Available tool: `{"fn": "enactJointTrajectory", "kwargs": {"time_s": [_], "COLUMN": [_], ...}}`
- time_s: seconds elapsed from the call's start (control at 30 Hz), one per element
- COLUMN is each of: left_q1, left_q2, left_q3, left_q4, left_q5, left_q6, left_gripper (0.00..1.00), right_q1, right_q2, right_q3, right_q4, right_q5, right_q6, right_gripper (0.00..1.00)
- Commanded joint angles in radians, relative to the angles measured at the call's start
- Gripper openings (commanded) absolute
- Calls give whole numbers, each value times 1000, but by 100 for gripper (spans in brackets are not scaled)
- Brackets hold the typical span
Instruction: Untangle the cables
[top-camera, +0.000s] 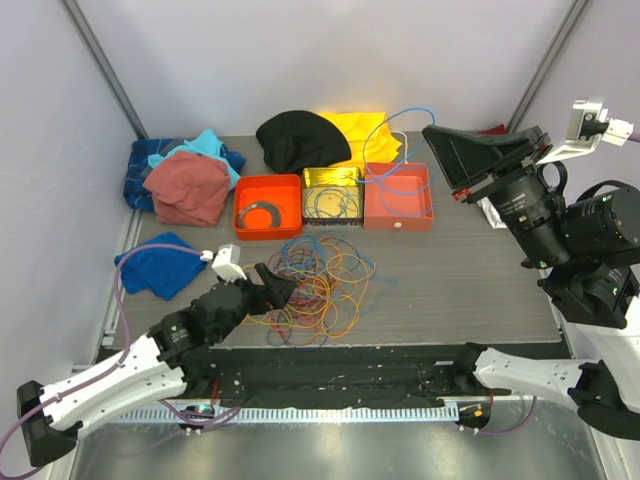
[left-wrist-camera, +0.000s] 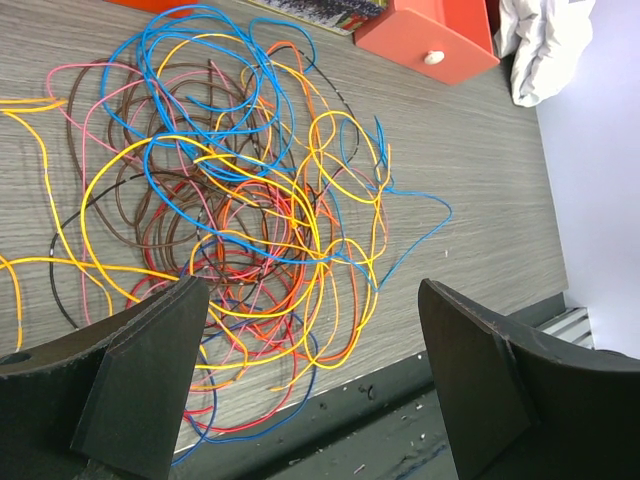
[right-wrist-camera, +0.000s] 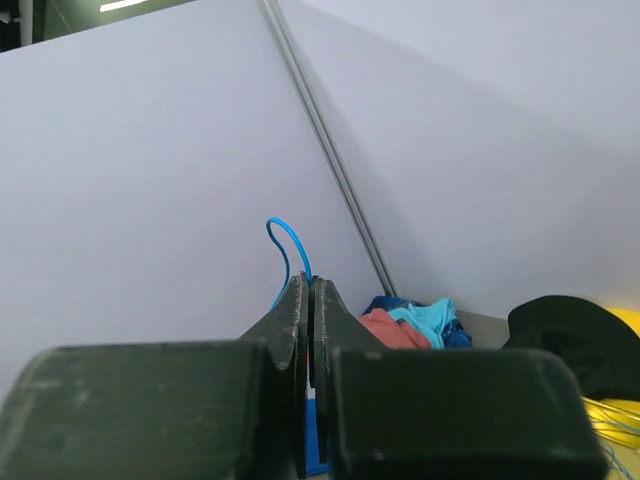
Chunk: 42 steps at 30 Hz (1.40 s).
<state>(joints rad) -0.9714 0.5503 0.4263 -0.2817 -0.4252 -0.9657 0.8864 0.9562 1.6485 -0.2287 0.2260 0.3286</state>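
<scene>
The cables (top-camera: 315, 285) lie in a loose tangle of orange, yellow, blue, red and brown loops near the table's front edge, filling the left wrist view (left-wrist-camera: 250, 200). My left gripper (top-camera: 278, 290) sits low at the tangle's left side, open, with nothing between its fingers (left-wrist-camera: 312, 300). My right gripper (top-camera: 428, 130) is raised at the back right, shut on a thin blue cable (top-camera: 385, 125). That cable arcs down toward the red box (top-camera: 398, 195). In the right wrist view the blue cable (right-wrist-camera: 283, 240) curls out above the closed gripper tips (right-wrist-camera: 311, 282).
An orange tray (top-camera: 245, 225) holding a grey coiled ring and a middle tray (top-camera: 332, 175) with more wires stand beside the red box. Black (top-camera: 300, 140), yellow (top-camera: 365, 130), red (top-camera: 188, 185) and blue (top-camera: 160, 265) cloths lie at the back and left.
</scene>
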Motion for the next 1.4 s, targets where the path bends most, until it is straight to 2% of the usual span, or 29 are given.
{"fn": "enactJointTrajectory", "kwargs": {"time_s": [0.0,0.23,0.37,0.47,0.57,0.63,0.93,1.37], "left_q1": [-1,-1,-1,-1,-3,-3,-1,-1], "left_q2": [-32,-59,-79,-92,-102,-110,-145,-178], "left_q3": [-11,-26,-44,-52,-55,-54,-23,-5], "left_q4": [50,29,19,12,-1,-13,-82,-129], "left_q5": [-6,3,0,-1,-4,-9,-55,-103], "left_q6": [-21,-31,-42,-47,-48,-45,1,30], "left_gripper": [91,91,91,91,91,91,92,94], "right_q1": [5,5,-10,-56,-171,-236,-303,-343], "right_q2": [33,39,113,182,236,288,510,636], "right_q3": [-27,-233,-318,-348,-358,-360,-256,-152], "right_q4": [-24,28,29,37,64,100,172,201], "right_q5": [-7,130,229,216,118,69,4,-4], "right_q6": [-11,10,-7,6,58,88,63,49], "right_gripper": [1,1,1,1,1,1,1,1]}}
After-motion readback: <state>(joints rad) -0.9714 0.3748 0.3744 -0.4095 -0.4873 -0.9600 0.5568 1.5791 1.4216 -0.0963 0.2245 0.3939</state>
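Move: The right hand, holding the blue cable high up, has the gold box about 28 cm ahead, 11 cm to its left and 56 cm below. At about that depth, the pink box lies some 28 cm ahead and 2 cm right of the hand, the orange box about 26 cm ahead and 25 cm left. From the left hand, the gold box is roughly 28 cm ahead, 9 cm right and 12 cm below. The right hand, still pinching the blue cable, sweeps some 30 cm down and 25 forward towards the gold box. ##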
